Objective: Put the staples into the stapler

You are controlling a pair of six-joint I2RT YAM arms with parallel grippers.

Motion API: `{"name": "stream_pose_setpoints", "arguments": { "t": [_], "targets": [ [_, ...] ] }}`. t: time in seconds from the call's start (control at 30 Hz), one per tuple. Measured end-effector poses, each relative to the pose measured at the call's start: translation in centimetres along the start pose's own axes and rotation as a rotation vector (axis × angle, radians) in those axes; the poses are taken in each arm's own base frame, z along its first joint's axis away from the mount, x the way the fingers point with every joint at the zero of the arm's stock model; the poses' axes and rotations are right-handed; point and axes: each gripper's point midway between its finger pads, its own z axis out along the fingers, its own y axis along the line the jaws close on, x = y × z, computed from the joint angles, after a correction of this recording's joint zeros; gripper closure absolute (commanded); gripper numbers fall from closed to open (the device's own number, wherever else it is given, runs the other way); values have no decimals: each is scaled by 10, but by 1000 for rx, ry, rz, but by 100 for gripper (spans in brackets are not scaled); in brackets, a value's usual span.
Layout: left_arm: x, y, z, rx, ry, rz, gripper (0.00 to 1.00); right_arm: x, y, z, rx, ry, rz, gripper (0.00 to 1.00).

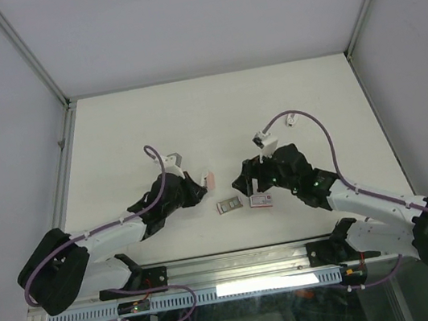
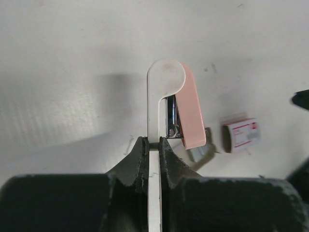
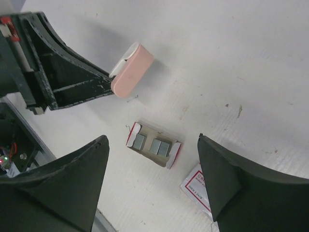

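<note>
A small stapler (image 2: 166, 92) with a white base and pink top (image 2: 192, 116) is clamped by its white base in my left gripper (image 2: 154, 144), which is shut on it. A silvery metal part shows between base and top. The staples' grey inner tray (image 3: 153, 145) lies on the table with silvery strips in it. The white, red-labelled box (image 3: 195, 186) lies just to its right. My right gripper (image 3: 152, 140) hangs open above the tray, its fingers wide on either side and touching nothing. From above, the stapler (image 1: 210, 180) and tray lie between the two grippers, the box by the right gripper's near side.
The white table (image 1: 216, 119) is walled by grey panels at the back and sides. A metal rail (image 1: 231, 268) with both arm bases runs along the near edge. The left gripper (image 3: 63, 82) shows in the right wrist view, close to the tray's upper left.
</note>
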Motion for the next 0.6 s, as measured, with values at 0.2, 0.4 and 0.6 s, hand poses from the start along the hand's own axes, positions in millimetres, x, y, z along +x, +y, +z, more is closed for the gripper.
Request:
{"name": "stream_pose_setpoints", "arguments": {
  "t": [0.2,0.4,0.6],
  "targets": [
    [0,-31,-15,121,48,-150,100,17,18,2,40,37,-119,23],
    [16,-36,-21,129,143,-196,100,10,32,15,108,34,-232,23],
    [19,-38,-23,131,175,-200,100,20,41,30,166,69,-334,25]
  ]
}}
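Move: The stapler, pinched in the left gripper, lies about 8 cm left of the open right hand, some 5 cm ahead and 8 cm lower. From the left hand, the opened staple tray lies roughly 5 cm back, 6 cm right and 3 cm down; from the right hand it is some 4 cm left, 2 cm back and 11 cm below. The red-and-white box lies about 5 cm right of the right hand, level with the tray. Bring the open right gripper about 5 cm left and slightly back towards the held stapler, rolling its wrist some 20 degrees and keeping the fingers wide, without touching yet. Meanwhile keep the stapler pinched in the left gripper, lift it slightly while carrying it right, then draw it back towards the tray, meeting the right hand. ##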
